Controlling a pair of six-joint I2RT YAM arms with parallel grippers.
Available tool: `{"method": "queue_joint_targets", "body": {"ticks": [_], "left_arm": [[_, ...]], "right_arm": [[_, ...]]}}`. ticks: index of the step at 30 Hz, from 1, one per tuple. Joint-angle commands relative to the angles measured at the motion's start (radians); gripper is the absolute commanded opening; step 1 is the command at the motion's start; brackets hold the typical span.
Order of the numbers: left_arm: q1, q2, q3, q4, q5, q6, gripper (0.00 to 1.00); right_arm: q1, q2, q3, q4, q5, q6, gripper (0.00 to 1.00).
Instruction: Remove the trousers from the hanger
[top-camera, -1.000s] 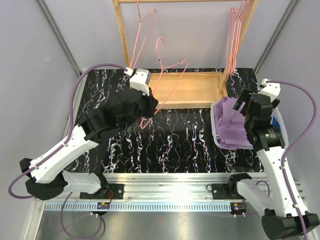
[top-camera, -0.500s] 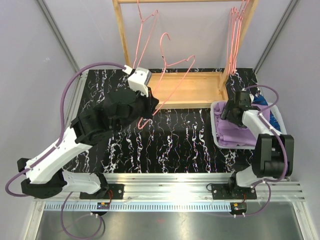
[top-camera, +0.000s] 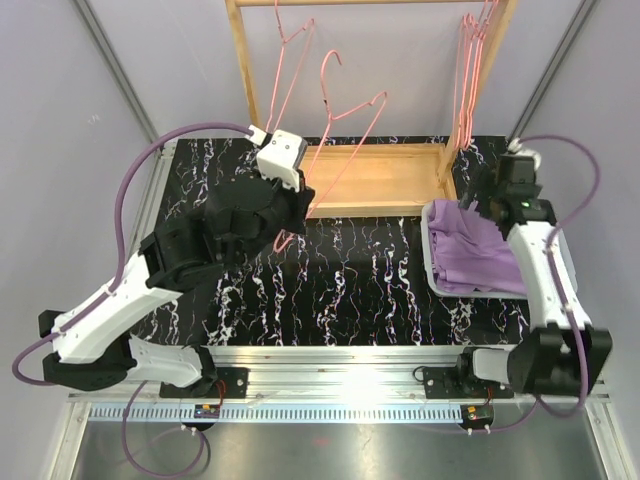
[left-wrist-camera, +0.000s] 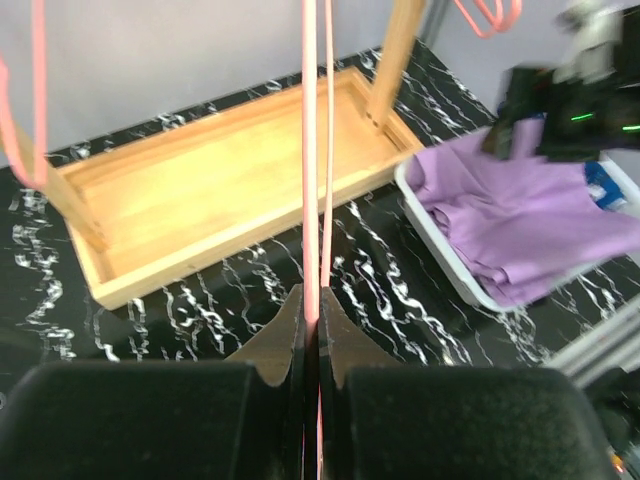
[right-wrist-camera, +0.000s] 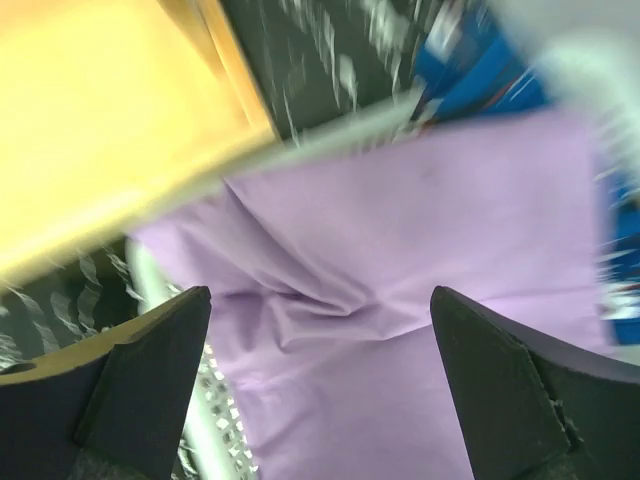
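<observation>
My left gripper (top-camera: 297, 207) (left-wrist-camera: 312, 295) is shut on the lower wire of a bare pink hanger (top-camera: 350, 115) (left-wrist-camera: 309, 150) and holds it up over the table, in front of the wooden rack. The lilac trousers (top-camera: 480, 255) (left-wrist-camera: 520, 215) (right-wrist-camera: 400, 260) lie loose in the white basket (top-camera: 432, 262) at the right. A bit of the dark blue trousers (right-wrist-camera: 480, 80) (left-wrist-camera: 603, 186) shows under them at the basket's far side. My right gripper (top-camera: 492, 200) (right-wrist-camera: 320, 292) hangs open just above the lilac cloth, nothing between its fingers.
A wooden rack stands at the back, with a tray base (top-camera: 370, 175) and uprights. More pink hangers hang at its right post (top-camera: 468, 70) and its left post (top-camera: 285, 60). The table top (top-camera: 350, 280) is black marble pattern.
The lilac trousers, under the right gripper a second ago, still lie in the basket. That gripper opened wider and drew back and down. The left arm raised the hanger slightly.
</observation>
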Motion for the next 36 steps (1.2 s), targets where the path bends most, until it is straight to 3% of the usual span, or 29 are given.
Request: {"method": "queue_joint_targets", "body": {"ticks": [1,9,15,18,30,36], "left_arm": [[-0.008,0.032,0.072,0.044,-0.118,0.045,0.00],[0.001,0.168,0.205,0.075,-0.201,0.108,0.00],[0.102,0.338,0.455,0.033,-0.092,0.110,0.00],[0.169,0.438,0.596,-0.003,-0.066,0.113,0.00],[0.366,0.588,0.555,0.297,-0.009,0.249,0.00],[0.476,0.662,0.600,0.233,0.072,0.151,0.00]], "right_arm": [[-0.005,-0.169,0.143,-0.121,0.089,-0.040,0.99],[-0.005,-0.456,0.257,-0.250,-0.114,0.003,0.99],[-0.004,-0.687,0.126,-0.066,-0.602,0.133,0.99],[-0.005,-0.769,0.056,0.012,-0.748,0.245,0.99],[-0.005,-0.896,0.070,-0.056,-0.850,0.308,1.00],[0.024,-0.924,0.047,-0.066,-0.873,0.319,1.00]]}}
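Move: The left hand already holds the empty pink hanger; the rack's top bar, where it is headed, lies some 27 cm ahead, level sideways and about 18 cm above. Another empty hanger hangs roughly 25 cm ahead and 6 cm left; the hanger bundle is about 27 cm ahead, 34 cm right. Below the opened right hand, some 15 cm down, lie the purple trousers, 3 cm back and 4 cm left, with the basket's middle 3 cm back, 1 cm right. Still pinching the empty hanger, the left hand carries it forward about 24 cm to the rack's top bar, beside the hanger already there, rising some 4 cm on the way and sinking again as it turns 20 degrees counter-clockwise. The right hand, fingers wide open, climbs off the trousers and draws back about 24 cm, swinging left late as its fingers tip up and turn left. ##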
